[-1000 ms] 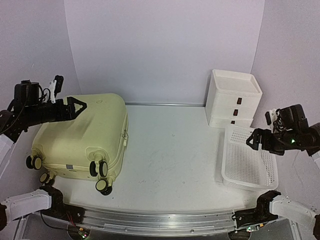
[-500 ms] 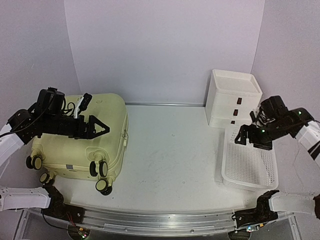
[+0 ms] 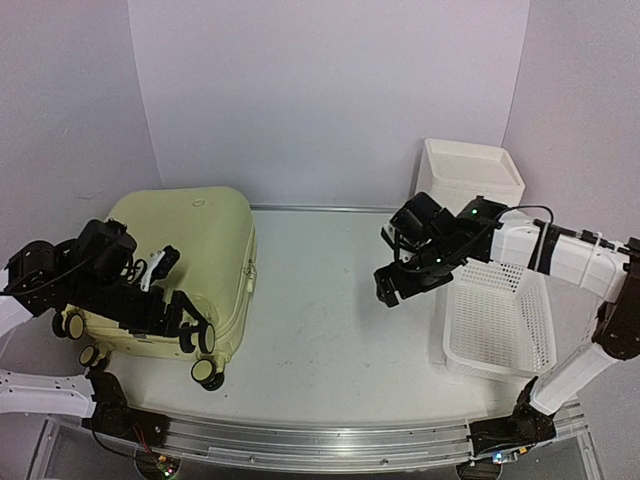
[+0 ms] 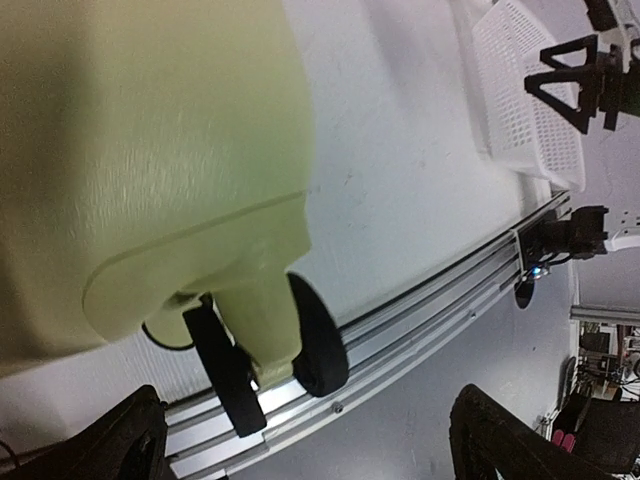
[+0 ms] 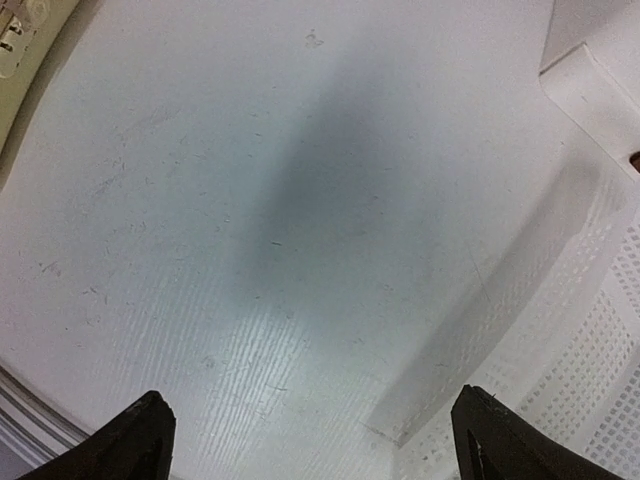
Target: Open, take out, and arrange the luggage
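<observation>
The luggage (image 3: pixel 190 245) is a pale yellow-green hard-shell suitcase lying flat and closed at the table's left, with its caster wheels (image 3: pixel 207 372) toward the near edge. My left gripper (image 3: pixel 190 318) hovers open over the suitcase's near wheel end. In the left wrist view the shell (image 4: pixel 150 150) and a black twin wheel (image 4: pixel 315 335) take up the left part of the frame, and the left gripper (image 4: pixel 310 445) holds nothing. My right gripper (image 3: pixel 392 268) hangs open over bare table, between the suitcase and the basket. In its own view the right gripper (image 5: pixel 315 435) is spread wide and empty, and a suitcase corner (image 5: pixel 25 40) shows at top left.
A white mesh basket (image 3: pixel 500 330) sits at the right, just right of my right gripper, and its rim (image 5: pixel 500 300) shows in the right wrist view. A white drawer box (image 3: pixel 470 175) stands behind it. A metal rail (image 3: pixel 320 440) runs along the near table edge.
My left gripper has dropped from over the suitcase's far top toward its near wheel end. My right arm has swung left from above the basket to over the table's middle.
</observation>
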`<action>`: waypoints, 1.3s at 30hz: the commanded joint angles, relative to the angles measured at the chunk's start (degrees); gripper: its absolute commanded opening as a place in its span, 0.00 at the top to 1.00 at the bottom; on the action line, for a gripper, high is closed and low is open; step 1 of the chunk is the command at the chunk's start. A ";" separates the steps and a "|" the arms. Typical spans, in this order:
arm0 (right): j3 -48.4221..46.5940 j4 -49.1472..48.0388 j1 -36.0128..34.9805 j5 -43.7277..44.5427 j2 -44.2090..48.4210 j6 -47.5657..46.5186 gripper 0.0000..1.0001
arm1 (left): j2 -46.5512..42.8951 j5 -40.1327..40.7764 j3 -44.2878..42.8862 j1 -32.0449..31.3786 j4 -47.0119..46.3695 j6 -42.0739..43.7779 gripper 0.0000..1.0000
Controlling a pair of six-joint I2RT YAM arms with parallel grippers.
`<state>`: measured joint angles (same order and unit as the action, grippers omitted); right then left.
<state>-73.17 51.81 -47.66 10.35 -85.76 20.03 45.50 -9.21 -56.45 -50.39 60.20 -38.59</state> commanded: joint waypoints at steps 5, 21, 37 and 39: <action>-6.10 -8.62 -4.71 -0.76 -8.23 2.37 0.02 | 9.64 15.73 -3.43 -12.50 6.15 -12.47 0.02; -0.49 -15.53 -7.43 -0.60 -6.22 3.08 0.02 | 25.95 31.75 -11.14 -19.70 4.80 -12.55 0.41; 9.08 -17.29 -2.72 1.38 5.02 4.20 0.02 | 52.62 30.91 -32.13 -35.18 -1.81 5.61 0.49; 10.62 -17.28 -0.80 0.09 6.82 4.91 0.02 | 54.81 28.78 -34.56 -35.86 -2.63 7.35 0.48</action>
<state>-64.60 36.36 -51.64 11.20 -83.66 23.05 95.31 25.87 -84.18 -80.03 74.00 -51.83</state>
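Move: Below the left hand, about 6 cm down, 2 cm ahead and 2 cm right, is the suitcase's upper right wheel on its near side. The lower right wheel sits roughly 12 cm beneath it; the upper left wheel is some 20 cm to the left of the left hand, 2 cm ahead and 7 cm down. The suitcase's middle lies about 18 cm ahead, 4 cm left and 13 cm below. From the right hand the upper right wheel is roughly 31 cm left, 11 cm back and level in height. Sinking about 6 cm with a small dip back and then forward, the left hand swings its fingers some 40 degrees from slanting right to nearly straight down, closes them to about half on the upper right wheel and drags it right. The open right hand travels 8 cm left over bare table, then eases halfway back right. ##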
